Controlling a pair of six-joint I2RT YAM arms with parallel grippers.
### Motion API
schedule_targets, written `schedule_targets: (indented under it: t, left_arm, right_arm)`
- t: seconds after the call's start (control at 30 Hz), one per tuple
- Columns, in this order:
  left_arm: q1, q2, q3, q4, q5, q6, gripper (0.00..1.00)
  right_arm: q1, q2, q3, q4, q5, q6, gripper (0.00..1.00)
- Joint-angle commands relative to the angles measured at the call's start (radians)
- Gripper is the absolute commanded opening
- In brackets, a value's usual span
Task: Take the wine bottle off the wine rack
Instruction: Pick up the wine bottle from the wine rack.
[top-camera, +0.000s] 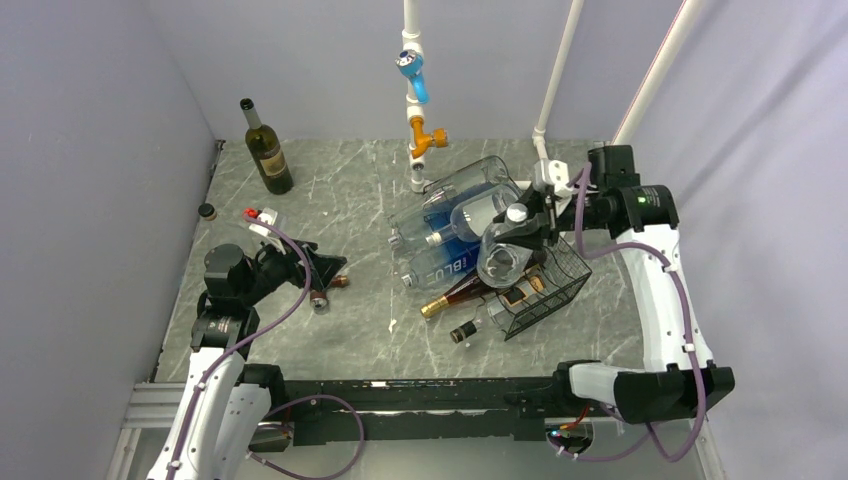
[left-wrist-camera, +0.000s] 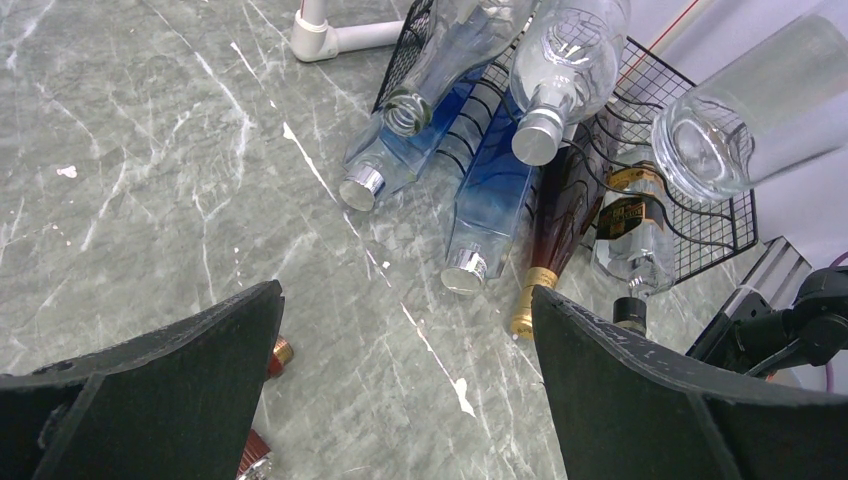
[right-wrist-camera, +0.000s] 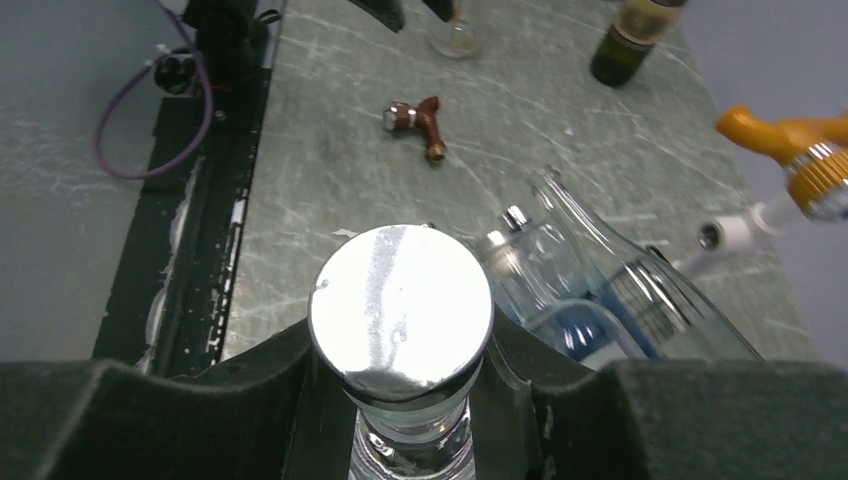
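Observation:
The black wire-mesh wine rack lies at the right of the marble table, with several bottles lying in it, necks pointing left. My right gripper is shut on the neck of a clear wine bottle, just under its silver cap. That bottle hangs tilted above the rack, its base toward the near left. My left gripper stands open well above the table, left of the rack, with nothing between its fingers.
In the rack lie blue bottles, a dark red bottle with a gold cap and clear ones. A dark green bottle stands at the back left. A white pipe frame rises behind the rack. A small brown tap lies by the left gripper.

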Motion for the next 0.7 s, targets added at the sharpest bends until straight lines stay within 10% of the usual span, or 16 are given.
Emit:
schedule_targets:
  t: [0.0, 0.67]
  left_arm:
    - [0.006, 0.005, 0.004, 0.041, 0.022, 0.015, 0.99]
    - [0.011, 0.015, 0.004, 0.038, 0.011, 0.04, 1.0]
  right_arm:
    - [0.116, -0.026, 0.04, 0.139, -0.104, 0.056, 0.0]
    - [0.573, 0.163, 0.131, 0.16, 0.0, 0.053, 0.0]
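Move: The right hand holds the clear bottle by its neck, upright and already lifted out of the rack. The open patch of table left of the rack lies about 23 cm to its left, 9 cm back and some 33 cm below. Under it, the gold-necked bottle is roughly 3 cm left and 1 cm back, the blue bottle about 8 cm left and 5 cm ahead. From the left hand, that patch is about 10 cm right, 4 cm back and 22 cm down. Keeping its pinch on the neck just below the cap, the right hand carries the hanging clear bottle left and back, some 12 cm in all, off over the rack's front-left side towards the open table and the left hand. It travels level at first, then sinks about 3 cm, turning some 25 degrees counter-clockwise. ##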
